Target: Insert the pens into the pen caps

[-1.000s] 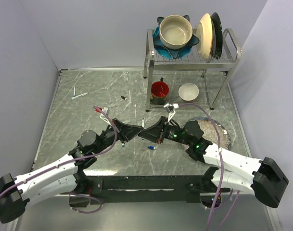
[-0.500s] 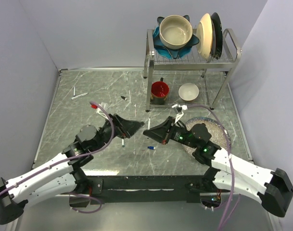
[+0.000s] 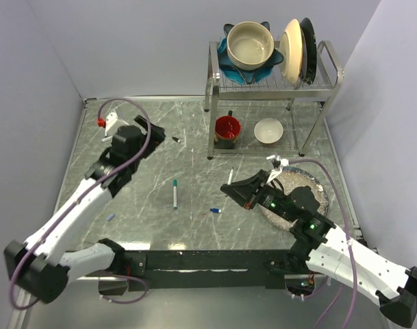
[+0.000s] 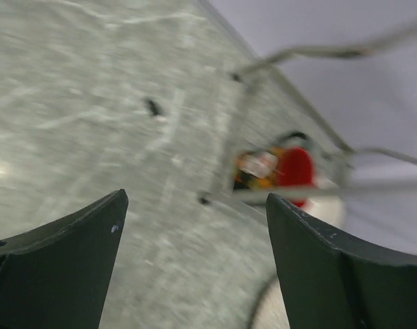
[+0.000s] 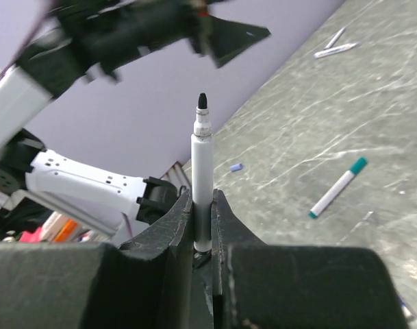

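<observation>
My right gripper [image 3: 228, 190] [image 5: 203, 199] is shut on a white pen [image 3: 230, 176] [image 5: 202, 178] that stands upright between the fingers, its bare black tip up. A pen with a teal cap [image 3: 174, 193] [image 5: 338, 187] lies flat mid-table. One blue cap [image 3: 216, 210] lies near the right gripper and another blue cap [image 3: 111, 217] [image 5: 236, 166] at the left. A black cap [image 3: 176, 139] [image 4: 153, 107] lies further back. Two more pens [image 5: 335, 46] lie at the far left. My left gripper [image 3: 152, 130] [image 4: 194, 226] is open and empty, raised at the back left.
A metal dish rack [image 3: 263, 82] with bowls and plates stands at the back right. Under it sit a red mug [image 3: 227, 127] [image 4: 297, 168] and a white bowl [image 3: 268, 130]. A speckled plate [image 3: 318, 195] lies beside the right arm.
The two grippers parted from their meeting at the centre. My left gripper opened and its arm swung to the back left; the teal-capped pen on the table is now in full view. The right arm drew back slightly.
</observation>
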Tool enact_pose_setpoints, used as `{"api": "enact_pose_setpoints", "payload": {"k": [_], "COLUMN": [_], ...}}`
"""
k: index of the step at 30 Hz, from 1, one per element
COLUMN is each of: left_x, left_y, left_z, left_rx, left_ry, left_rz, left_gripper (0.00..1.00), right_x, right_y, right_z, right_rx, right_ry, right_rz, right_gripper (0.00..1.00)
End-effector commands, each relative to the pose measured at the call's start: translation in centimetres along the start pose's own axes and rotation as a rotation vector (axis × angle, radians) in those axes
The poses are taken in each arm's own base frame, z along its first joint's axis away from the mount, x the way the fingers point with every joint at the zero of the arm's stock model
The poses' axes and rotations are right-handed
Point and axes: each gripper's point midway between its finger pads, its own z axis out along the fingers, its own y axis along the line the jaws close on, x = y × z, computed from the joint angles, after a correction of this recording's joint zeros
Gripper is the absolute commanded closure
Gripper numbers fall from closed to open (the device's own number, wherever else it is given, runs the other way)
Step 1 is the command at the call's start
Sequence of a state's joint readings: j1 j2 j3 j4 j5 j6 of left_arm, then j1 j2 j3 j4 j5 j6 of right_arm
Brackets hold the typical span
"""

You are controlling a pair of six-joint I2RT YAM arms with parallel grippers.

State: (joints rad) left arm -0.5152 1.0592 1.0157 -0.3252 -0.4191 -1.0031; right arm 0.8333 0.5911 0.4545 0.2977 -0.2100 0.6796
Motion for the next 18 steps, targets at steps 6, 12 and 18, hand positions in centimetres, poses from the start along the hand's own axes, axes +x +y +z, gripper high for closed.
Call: {"api": "enact_pose_setpoints", "payload": {"k": [6,12,18], "left_x": [-0.3,0.9,3.5], "left_y": [2.9,1.5,1.2], "left_z": [12.1,19.9,25.7], "left_rx": [-0.160,-0.024,0.163], "left_ry": [0.124,0.224,0.342], "left_rz": [0.295,0.354,0.318], "left_gripper": [0.13,0.33,0.73], "right_x": [-1.0,-1.6,-1.5], "right_y": [-0.6,-0.7,-0.6], "right_z": [-1.8,-2.6,-2.8], "right_rx": [0.036,0.059,0.052], "right_ry": [-0.061,-0.088,-0.086], "right_rz": [-0.095,-0.123,-0.119], "right_gripper": [1.00,1.00,1.00]}}
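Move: Ahead of the open left hand, some 24 cm out and 5 cm to its right, the small black cap lies on the table about 27 cm below. The green-capped pen lies nearly under this hand, 2 cm back and 5 cm right; the rack's near left leg meets the table 15 cm ahead and 18 cm right. From the right hand, the black cap is some 42 cm ahead, 17 cm left and 28 cm down. Swinging fast out over the table towards the black cap, the left hand goes about 20 cm forward and 13 cm down, its fingers tipping further downward and turning a little clockwise while they close past halfway on empty air. The right hand, still gripping the white pen with its bare black tip up, eases about 3 cm to the right. ##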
